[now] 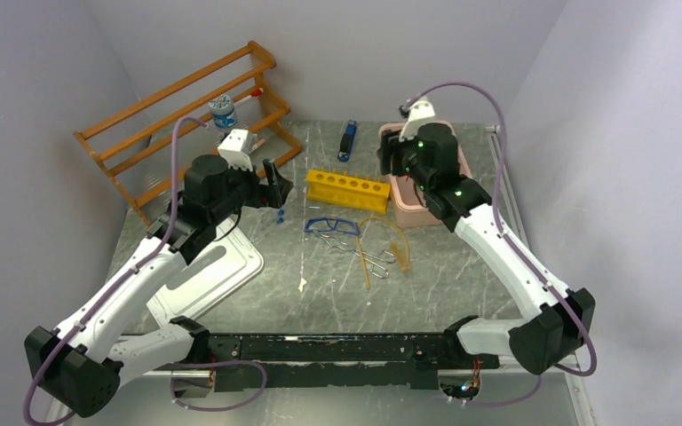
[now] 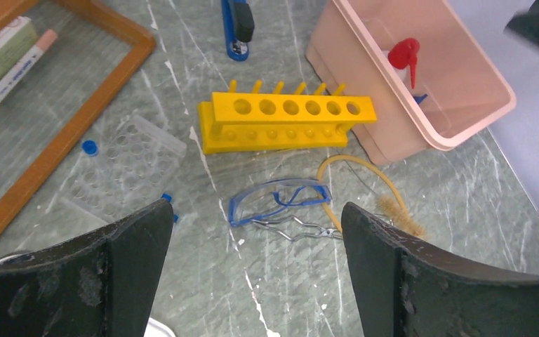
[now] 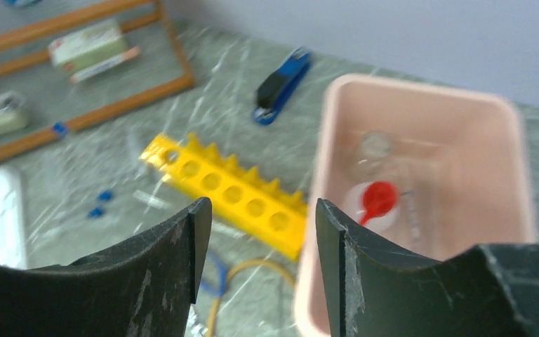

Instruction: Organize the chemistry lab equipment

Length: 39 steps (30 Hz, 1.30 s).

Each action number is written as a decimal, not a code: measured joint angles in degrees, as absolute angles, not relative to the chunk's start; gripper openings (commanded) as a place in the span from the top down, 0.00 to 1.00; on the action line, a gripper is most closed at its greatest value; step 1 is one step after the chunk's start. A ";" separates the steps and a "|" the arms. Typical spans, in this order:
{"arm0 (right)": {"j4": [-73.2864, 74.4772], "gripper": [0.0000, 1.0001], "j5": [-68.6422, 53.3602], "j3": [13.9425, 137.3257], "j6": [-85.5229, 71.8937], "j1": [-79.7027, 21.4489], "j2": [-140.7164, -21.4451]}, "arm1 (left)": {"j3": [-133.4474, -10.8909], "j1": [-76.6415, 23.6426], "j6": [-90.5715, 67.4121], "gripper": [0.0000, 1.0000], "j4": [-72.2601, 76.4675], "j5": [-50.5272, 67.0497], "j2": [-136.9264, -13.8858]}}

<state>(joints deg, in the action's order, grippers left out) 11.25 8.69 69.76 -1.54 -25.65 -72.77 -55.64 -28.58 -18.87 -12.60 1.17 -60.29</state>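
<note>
The blue-framed goggles (image 2: pixel 277 200) lie on the grey table with the metal tongs (image 2: pixel 298 228) just in front of them. Yellowish tubing (image 2: pixel 365 175) curves beside them. The red-capped squeeze bottle (image 3: pixel 379 200) lies inside the pink bin (image 3: pixel 421 88). My left gripper (image 2: pixel 256 207) hangs open above the table, on the near left side of the goggles (image 1: pixel 331 226), with nothing between its jaws. My right gripper (image 3: pixel 262 203) is open and empty over the bin's left edge. Small blue-capped pieces (image 1: pixel 280 216) lie under the left gripper (image 1: pixel 275 185).
A yellow tube rack (image 1: pixel 348 189) stands between the arms. A blue stapler (image 1: pixel 347 139) lies behind it. The wooden shelf (image 1: pixel 186 115) fills the back left, and a white tray (image 1: pixel 204 275) sits near left. A clear well plate (image 2: pixel 126 161) and a bristle brush (image 2: pixel 400 217) lie on the table.
</note>
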 measured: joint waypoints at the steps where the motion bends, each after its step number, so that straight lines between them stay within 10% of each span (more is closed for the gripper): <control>1: 13.17 0.41 8.36 70.04 -2.28 -27.11 -72.71 | -55.64 -28.58 -19.09 0.04 -12.93 0.30 -59.72; 13: 25.10 0.53 12.88 65.25 -18.06 -43.75 -81.21 | -53.04 -28.58 -17.56 0.02 -10.44 -1.78 -51.33; 39: 24.60 0.69 20.62 60.73 -31.94 -44.71 -100.22 | -52.01 -28.58 -24.77 0.07 -9.93 4.38 -59.70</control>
<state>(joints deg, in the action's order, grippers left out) 24.60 20.62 60.73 -31.94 -44.71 -100.22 -52.01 -28.58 -24.77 -9.93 4.38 -59.70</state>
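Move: Behind and far below the right hand, the straight leg of the yellow tubing lies about 10 cm back, 6 cm left and 30 cm down. The metal tongs cross it there, centred some 3 cm farther left; the goggles lie 6 cm beyond it and 8 cm to its left, the wire brush 8 cm to its right and 2 cm nearer. From the left hand the tubing is roughly 14 cm right, 2 cm back and 26 cm below. Swinging back and left away from the pink bin, the empty right hand then plunges almost straight down, about 28 cm in all, to the tubing beside the goggles. The wrist tips some 40 degrees downward and the fingers narrow from over half open to a third, straddling the tubing's leg; contact can't be seen. The open left hand rises about 4 cm, then sinks again to slightly below its starting height. ##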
